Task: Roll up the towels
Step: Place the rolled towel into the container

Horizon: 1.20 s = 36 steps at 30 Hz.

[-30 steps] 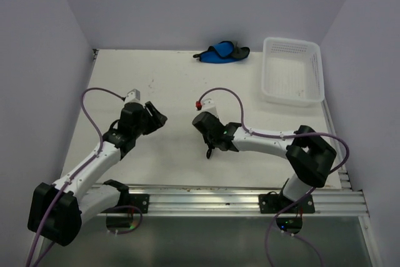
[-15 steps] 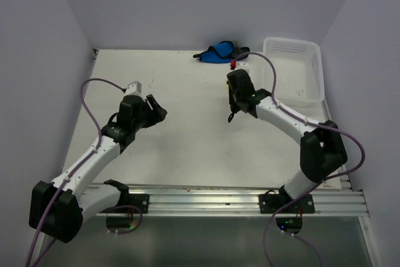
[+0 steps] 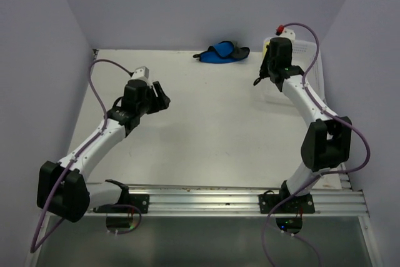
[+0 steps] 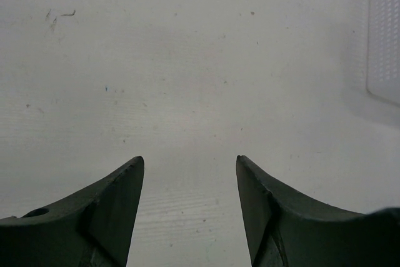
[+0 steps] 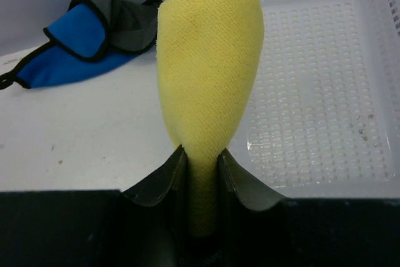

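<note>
In the right wrist view, my right gripper [image 5: 201,151] is shut on the yellow towel [image 5: 209,60], a rolled bundle that sticks out beyond the fingertips. It hangs at the near left rim of the white basket [image 5: 325,92]. The blue towel [image 5: 69,60] lies crumpled at the table's back edge with a dark grey fold on top. From above, the blue towel [image 3: 220,52] sits left of the right gripper [image 3: 259,79]. My left gripper [image 3: 164,99] is open over the left half of the table, and in its wrist view the left gripper [image 4: 189,161] has only bare table between its fingers.
The basket [image 3: 315,60] stands at the back right corner, partly covered by my right arm. Walls close in the table on the left, back and right. A corner of the basket [image 4: 384,42] shows at the far right of the left wrist view.
My right arm has swung from the table's middle to the back right, carrying the yellow towel to the basket's edge. My left gripper has moved a little farther back and opened wider.
</note>
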Motion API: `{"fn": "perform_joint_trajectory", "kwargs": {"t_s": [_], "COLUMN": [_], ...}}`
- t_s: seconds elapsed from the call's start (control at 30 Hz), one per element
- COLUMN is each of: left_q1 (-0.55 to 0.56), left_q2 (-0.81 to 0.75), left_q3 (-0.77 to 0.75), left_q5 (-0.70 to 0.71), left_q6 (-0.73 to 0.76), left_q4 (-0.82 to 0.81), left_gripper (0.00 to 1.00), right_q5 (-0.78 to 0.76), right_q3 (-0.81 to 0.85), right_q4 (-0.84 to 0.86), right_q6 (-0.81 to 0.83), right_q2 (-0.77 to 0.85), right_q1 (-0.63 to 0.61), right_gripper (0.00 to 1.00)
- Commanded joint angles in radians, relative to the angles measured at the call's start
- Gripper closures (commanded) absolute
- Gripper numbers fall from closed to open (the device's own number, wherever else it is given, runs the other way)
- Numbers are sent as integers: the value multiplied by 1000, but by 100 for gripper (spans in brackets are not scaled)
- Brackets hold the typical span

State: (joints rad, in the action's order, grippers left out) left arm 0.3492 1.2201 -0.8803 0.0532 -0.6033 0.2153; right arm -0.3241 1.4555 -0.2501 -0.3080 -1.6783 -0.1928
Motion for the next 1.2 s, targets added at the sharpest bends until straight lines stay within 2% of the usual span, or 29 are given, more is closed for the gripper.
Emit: {"fn": "perform_joint_trajectory", "kwargs": {"t_s": [0.0,0.33,0.57,0.8,0.93,1.03,1.17], "left_q1": [-21,-56,-59,-59,-59,-59,-59], "left_q2": [42,108,147,182,183,177,171], "left_q3": [-46,-43,-43,-36,-32,-34,-22], "left_q5": [-36,-125,-151,-188,-199,-211,-222], "left_q6": [56,65,66,62,62,65,65], "left_q4": [-22,-36,-50,-54,-59,-59,-60], "left_gripper": [35,35,35,35,35,35,34], "right_q5": [-15,-18,19,31,19,-15,-6], "right_q3": [13,-57,-24,-4,84,115,80], "right_q4": [110,340,353,253,53,-14,-18], "right_q6": [17,-68,-97,-138,-166,-157,-167], "right_q2": [-49,-190,-310,-357,-389,-420,-411], "right_q1": [35,153,243,283,285,288,311], "right_gripper": [100,100,100,100,100,95,94]}}
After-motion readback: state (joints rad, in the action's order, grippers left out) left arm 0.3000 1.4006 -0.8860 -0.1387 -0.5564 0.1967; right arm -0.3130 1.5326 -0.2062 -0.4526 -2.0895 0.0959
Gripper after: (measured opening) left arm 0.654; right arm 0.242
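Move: The right hand already holds the rolled yellow towel high, just off the container's left wall. The container's middle lies about 14 cm to its right, some 6 cm farther out and roughly 18 cm below. The blue towel lies on the table about 14 cm ahead and 14 cm to the left of this hand, some 21 cm down. From the left hand the container is about 50 cm to the right and 18 cm ahead. Down and to the right goes the right hand, sinking about 17 cm as it carries the pinched towel over the container's left wall and down inside. It drifts slightly forward at first, then slows, turning some 20 degrees clockwise and tipping the fingers further down, grip kept. The left hand, empty and open, sinks about 5 cm away from everything. ##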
